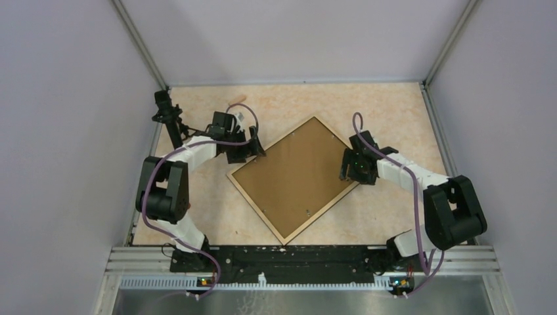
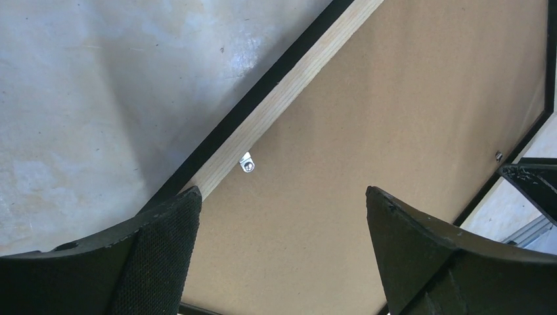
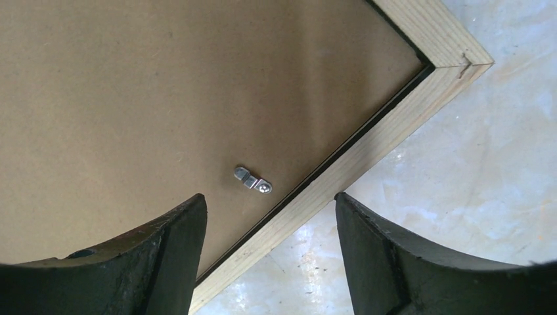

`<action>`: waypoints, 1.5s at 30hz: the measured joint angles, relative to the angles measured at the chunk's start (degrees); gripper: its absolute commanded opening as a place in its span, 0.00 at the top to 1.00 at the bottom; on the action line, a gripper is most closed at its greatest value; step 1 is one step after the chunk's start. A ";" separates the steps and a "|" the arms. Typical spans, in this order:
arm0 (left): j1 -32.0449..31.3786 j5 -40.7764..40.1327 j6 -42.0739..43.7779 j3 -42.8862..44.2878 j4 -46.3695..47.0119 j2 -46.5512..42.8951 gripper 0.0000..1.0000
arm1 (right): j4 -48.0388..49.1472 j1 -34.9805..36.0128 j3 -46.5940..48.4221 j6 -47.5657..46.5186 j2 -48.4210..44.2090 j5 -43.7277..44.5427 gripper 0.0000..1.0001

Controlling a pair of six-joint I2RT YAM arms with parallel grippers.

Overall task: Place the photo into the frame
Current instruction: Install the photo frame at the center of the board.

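Note:
The frame (image 1: 256,209) lies flat on the table, turned like a diamond, pale wood face up. A plain brown backing board (image 1: 295,177) fills it. The photo is hidden or out of view. My left gripper (image 1: 253,152) is open and empty over the frame's upper-left rail (image 2: 289,85); its jaws (image 2: 281,197) span the board (image 2: 394,118) near a small metal clip (image 2: 246,163). My right gripper (image 1: 348,168) is open and empty over the frame's right corner; its jaws (image 3: 270,200) straddle the pale rail (image 3: 368,154) next to another clip (image 3: 253,180) on the board (image 3: 164,98).
The marbled beige table (image 1: 217,210) is enclosed by pale walls with metal corner posts (image 1: 141,46). A black stand (image 1: 165,108) is at the back left. A metal rail (image 1: 295,259) with the arm bases runs along the near edge.

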 measured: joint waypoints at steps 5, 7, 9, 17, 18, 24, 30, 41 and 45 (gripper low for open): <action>0.11 0.02 0.11 -1.20 0.63 -0.98 0.02 | -0.26 -0.02 0.02 0.76 1.60 1.57 0.28; 0.28 0.04 0.11 -1.27 0.66 -1.01 0.02 | -0.50 -0.02 0.00 1.01 1.95 2.03 0.27; 0.48 0.22 0.07 -1.31 0.68 -1.01 0.02 | -0.44 -0.02 0.00 1.22 1.92 2.84 0.28; 1.90 2.91 -0.90 -1.97 1.60 -0.94 0.02 | 1.25 -0.02 -0.09 5.44 3.32 4.59 0.37; 1.92 3.13 -1.03 -2.01 1.68 -0.96 0.02 | 1.20 -0.02 -0.07 6.03 3.37 4.61 0.37; 2.10 3.08 -1.44 -2.08 1.79 -0.96 0.02 | 1.14 -0.02 -0.07 8.46 3.37 5.88 0.47; 2.25 3.06 -1.49 -2.10 1.84 -0.96 0.02 | 0.39 0.00 -0.17 9.31 2.89 7.26 0.75; 2.82 2.80 -2.14 -2.40 2.14 -0.94 0.02 | 1.97 -1.16 -0.52 15.45 2.58 8.94 1.00; 3.32 4.22 -3.30 -3.80 4.11 -1.11 0.02 | 3.72 -2.82 -0.85 13.46 2.54 6.67 1.00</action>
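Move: The right hand hangs half open by the frame's lower-right rail. The spot it will pinch lies about 2 cm to its right, 1 cm ahead and 2 cm below. The frame's right corner is roughly 8 cm right and 5 cm ahead of the hand, and the near metal clip on the backing about 1 cm left and 1 cm ahead. From the left hand, that spot on the lower-right rail is some 32 cm to the right and 9 cm back. Down by about 1 cm and out to the right, then forward, roughly 3 cm in all, the right hand settles over the lower-right rail near the right corner, turning clockwise nearly 20 degrees to line its fingers up. Late on the fingers close and pinch the rail, one inside over the backing, one outside. The left hand stays wide open at the upper-left rail, barely shifting. ##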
